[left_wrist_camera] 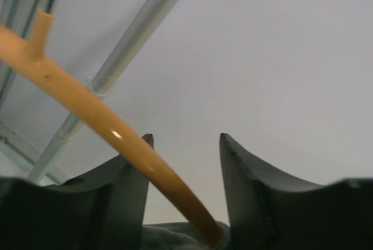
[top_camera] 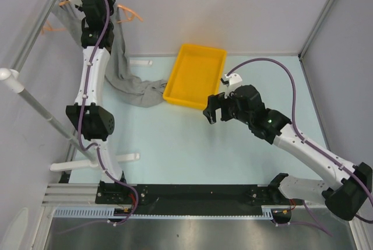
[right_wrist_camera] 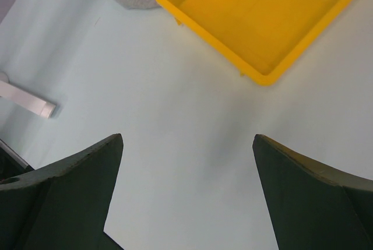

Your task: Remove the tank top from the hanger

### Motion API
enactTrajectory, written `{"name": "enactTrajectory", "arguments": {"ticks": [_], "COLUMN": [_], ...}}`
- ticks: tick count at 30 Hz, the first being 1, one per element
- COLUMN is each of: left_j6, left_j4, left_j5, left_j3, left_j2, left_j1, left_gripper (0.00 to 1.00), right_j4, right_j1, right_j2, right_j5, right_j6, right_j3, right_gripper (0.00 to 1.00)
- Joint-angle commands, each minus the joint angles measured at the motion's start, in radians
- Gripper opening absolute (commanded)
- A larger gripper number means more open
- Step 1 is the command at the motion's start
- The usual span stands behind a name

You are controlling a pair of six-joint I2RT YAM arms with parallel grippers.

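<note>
The orange hanger hangs at the far left corner, mostly hidden behind my left arm. The grey tank top droops from it down onto the table beside the yellow tray. My left gripper is up at the hanger. In the left wrist view the hanger's arm runs slanting between the fingers of the left gripper, crossing over the left finger, with its lower end close to the right one. Grey fabric is bunched low between them. My right gripper hovers open over bare table, holding nothing.
A yellow tray sits at the table's middle back, its corner also in the right wrist view. A grey rack pole slants along the left, with white feet on the table. Grey walls stand close on three sides.
</note>
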Motion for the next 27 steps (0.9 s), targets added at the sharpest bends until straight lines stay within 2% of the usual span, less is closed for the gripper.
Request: {"name": "enactTrajectory", "arguments": {"ticks": [1,2,5,14,19,23,26,27], "left_j6": [0.024,0.028,0.037,0.049,0.073,0.081,0.046,0.035], "left_j4": [0.131,0.143,0.165,0.182,0.203,0.133,0.117,0.117], "left_j5": [0.014,0.019,0.032,0.084,0.178,0.207,0.27,0.281], "left_j3": [0.041,0.042,0.065,0.068,-0.008,0.003,-0.074,-0.15], "left_j2": [-0.004,-0.008,-0.034,-0.148,-0.209,-0.223,-0.284,-0.312], "left_j1": [0.005,0.005,0.005,-0.031,-0.085,-0.12,-0.132,-0.139], "left_gripper": [0.45,0.35,0.19,0.08,0.06,0.0,0.0,0.0], "right_j4": [-0.04,-0.051,-0.063,-0.056,-0.056,-0.077,-0.105,-0.111], "right_j1": [0.011,0.01,0.013,0.033,0.051,0.07,0.074,0.077], "right_j2": [-0.078,-0.084,-0.106,-0.142,-0.15,-0.165,-0.184,-0.187], "right_j5": [0.049,0.052,0.056,0.047,0.055,0.062,0.076,0.076], "right_j6": [0.015,0.016,0.027,0.046,0.064,0.076,0.085,0.087], "right_j3": [-0.012,-0.012,-0.013,-0.007,-0.019,-0.015,-0.015,-0.016], "right_gripper": [1.0,1.0,1.0,1.0,1.0,1.0,1.0,1.0]}}
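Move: The orange hanger's right shoulder, with the tank top's strap on it, already runs between the left hand's half-closed fingers; the hanger's middle is about 7 cm to the left, level with the hand. The rack rod at the hook is about 11 cm left, no farther out, and 8 cm up. The tank top hangs below, its middle about 5 cm back, 5 cm right and 22 cm down. From the right hand, the hanger is some 33 cm ahead, 47 cm left and 23 cm up. The left fingers finish closing and pinch the hanger's shoulder beside its neck, the hand almost in place. Keeping that grip, it then pulls the hanger about 9 cm right, 7 cm up and 5 cm back, away from the rack rod, turning some 15 degrees clockwise. The empty right hand eases back and slightly up, fingers wide open. ##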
